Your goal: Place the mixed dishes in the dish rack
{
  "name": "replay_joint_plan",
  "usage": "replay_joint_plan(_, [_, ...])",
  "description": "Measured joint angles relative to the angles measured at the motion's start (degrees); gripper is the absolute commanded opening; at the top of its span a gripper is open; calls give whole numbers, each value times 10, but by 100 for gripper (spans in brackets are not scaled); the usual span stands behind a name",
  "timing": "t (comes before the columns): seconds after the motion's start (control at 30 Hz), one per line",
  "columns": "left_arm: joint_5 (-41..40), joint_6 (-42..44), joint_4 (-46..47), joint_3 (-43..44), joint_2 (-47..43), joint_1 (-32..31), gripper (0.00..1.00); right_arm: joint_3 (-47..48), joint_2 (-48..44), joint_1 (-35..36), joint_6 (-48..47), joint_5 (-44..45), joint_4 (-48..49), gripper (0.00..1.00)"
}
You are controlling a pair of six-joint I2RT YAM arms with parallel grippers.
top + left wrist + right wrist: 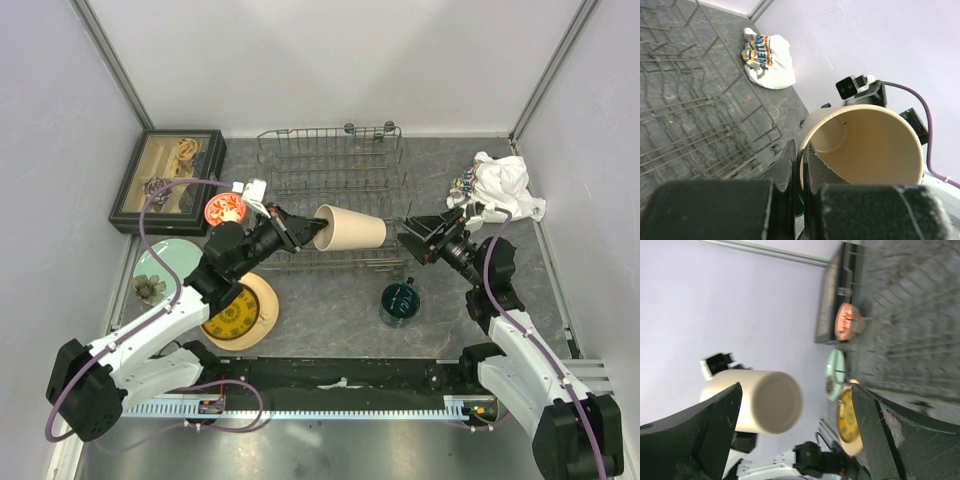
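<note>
My left gripper [314, 232] [801, 150] is shut on the rim of the beige cup [350, 228] [875, 145], one finger inside and one outside. The cup lies on its side in the air above the front of the grey wire dish rack [335, 185] [690, 110]. Its base faces my right gripper [418, 240] [796, 390], which stands open just right of it, and the cup [765, 400] shows between the spread fingers. A dark green mug [400, 301] stands on the table. At the left are a red-orange bowl [224, 209] [847, 321], a pale green plate [160, 272] [834, 374] and a yellow plate [235, 315] [847, 422] on a tan plate [268, 305].
A dark glass-topped display box [168, 178] [832, 295] sits at the back left. A white cloth bundle [500, 185] [767, 57] lies at the back right, near the right arm. Pale walls close the table on three sides.
</note>
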Motion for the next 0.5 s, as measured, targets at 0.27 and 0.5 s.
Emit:
replay_joint_plan(0.27, [5, -28, 75, 1, 64, 0, 2, 0, -4, 0, 82, 4, 126, 98])
replay_joint_plan(0.5, [5, -46, 111, 17, 120, -1, 2, 0, 5, 0, 108, 14, 151, 98])
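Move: The cream cup hangs sideways, its rim still pinched by the left fingers, its middle roughly 12 cm left, 2 cm ahead and 6 cm above the open right gripper. That gripper lies about 17 cm right, 3 cm back and 4 cm below the left hand. From the right hand, the green mug is some 11 cm back, level sideways and 17 cm down; the dish rack's middle is about 13 cm ahead, 14 cm left, 18 cm down. The cream cup is carried base first towards the open right gripper, the left hand taking it about 4 cm forward and to the right in equal parts and sinking slightly, its rim pinch kept. Meanwhile the right hand rises some 6 cm to the cup's height, mostly early on, tipping its fingers up and rolling a little (about 15 degrees in all), fingers staying wide open. ##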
